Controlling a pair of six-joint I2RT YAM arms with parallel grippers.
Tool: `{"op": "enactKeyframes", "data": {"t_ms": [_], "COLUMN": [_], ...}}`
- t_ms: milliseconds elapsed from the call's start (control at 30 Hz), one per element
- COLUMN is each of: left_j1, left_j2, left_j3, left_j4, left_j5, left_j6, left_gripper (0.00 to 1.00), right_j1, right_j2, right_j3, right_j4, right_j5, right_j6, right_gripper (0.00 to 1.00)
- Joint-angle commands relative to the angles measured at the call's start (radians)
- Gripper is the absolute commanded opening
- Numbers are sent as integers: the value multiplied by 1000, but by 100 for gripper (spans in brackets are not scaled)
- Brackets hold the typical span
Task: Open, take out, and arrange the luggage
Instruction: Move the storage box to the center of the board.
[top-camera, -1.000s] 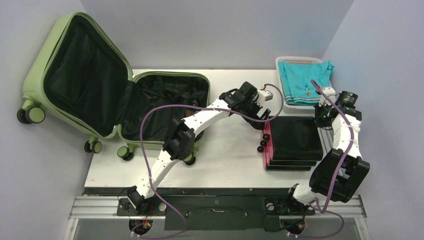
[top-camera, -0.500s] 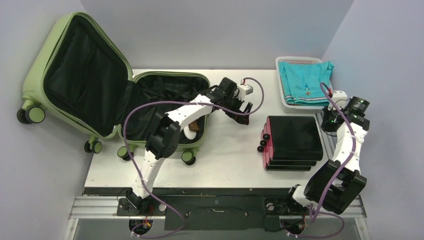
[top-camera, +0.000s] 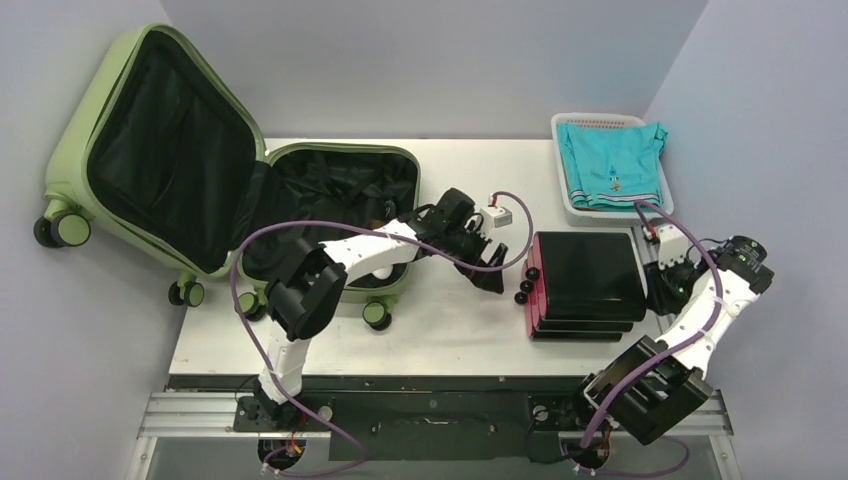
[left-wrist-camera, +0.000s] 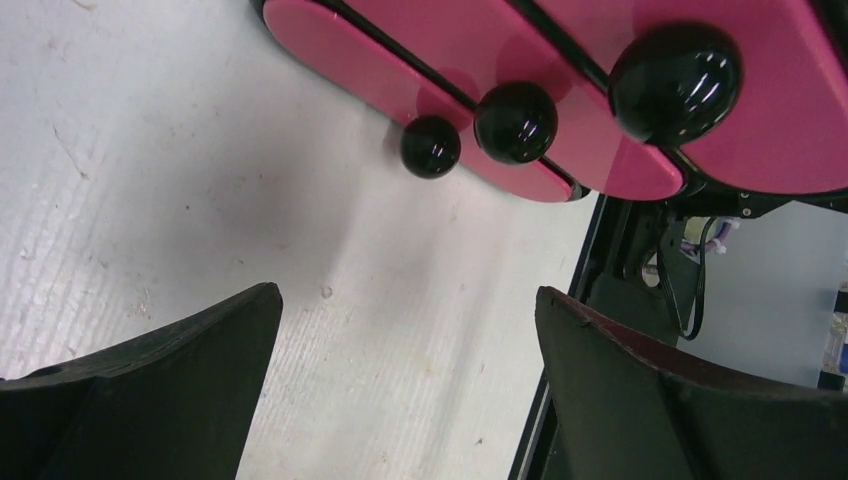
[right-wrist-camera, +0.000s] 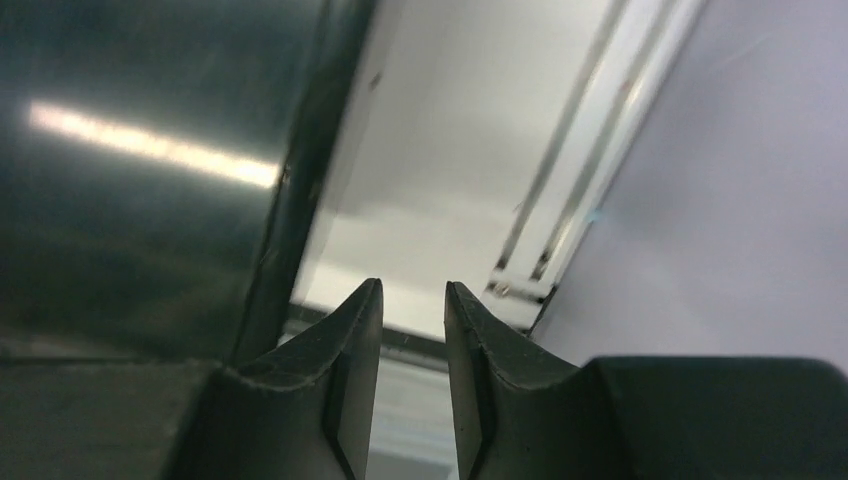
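The light olive-green luggage (top-camera: 70, 170) lies open at the table's left, its lid propped up and black lining showing in both halves. My left gripper (top-camera: 493, 274) hangs open over bare table, just left of the smaller black case (top-camera: 590, 272). In the left wrist view the left gripper (left-wrist-camera: 408, 300) has nothing between its fingers, and the case's pink side (left-wrist-camera: 760, 120) with black ball wheels (left-wrist-camera: 515, 120) lies ahead. My right gripper (top-camera: 662, 292) is at the case's right edge. In its wrist view the right gripper (right-wrist-camera: 412, 285) has its jaws slightly apart, holding nothing.
A white basket (top-camera: 561, 128) holding a folded turquoise garment (top-camera: 610, 165) stands at the back right. The left arm reaches across the luggage's lower half. A metal rail (top-camera: 440, 410) runs along the table's near edge, and grey walls close in on both sides.
My left gripper pulled back from the black case's far corner and came down beside its wheeled side. The right arm drew toward the near right, and its jaws parted slightly.
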Motion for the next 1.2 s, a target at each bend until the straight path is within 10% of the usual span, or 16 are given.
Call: {"op": "enactKeyframes", "data": {"t_ms": [0, 367, 767, 1167], "left_j1": [20, 34, 105, 163], "left_j2": [-87, -133, -187, -181], "left_j3": [-39, -50, -9, 72], "left_j4": [93, 88, 17, -46], "left_j5": [42, 38, 44, 39], "left_j6": [-12, 9, 88, 163], "left_gripper": [96, 96, 96, 96], "right_j1": [-76, -169, -153, 114], "right_j2": [-24, -44, 20, -5], "right_j3": [16, -93, -59, -135], "right_j4": [-323, -406, -394, 24], "right_j5": [-32, 64, -161, -255], "right_j6": [-414, -701, -751, -268], "right_gripper": [26, 36, 54, 54]}}
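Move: The storage box's middle lies about 14 cm to the right hand's left, 2 cm ahead and 6 cm below. The white basket with the turquoise cloth sits some 27 cm ahead of that hand and 8 cm left. From the left hand, the box is roughly 20 cm right, 2 cm back and 3 cm below, while the open suitcase's lower half lies some 31 cm left and 11 cm ahead. Opening, the right hand backs 9 cm, then pushes forward-left at the box's near-right corner; the left rises away. ##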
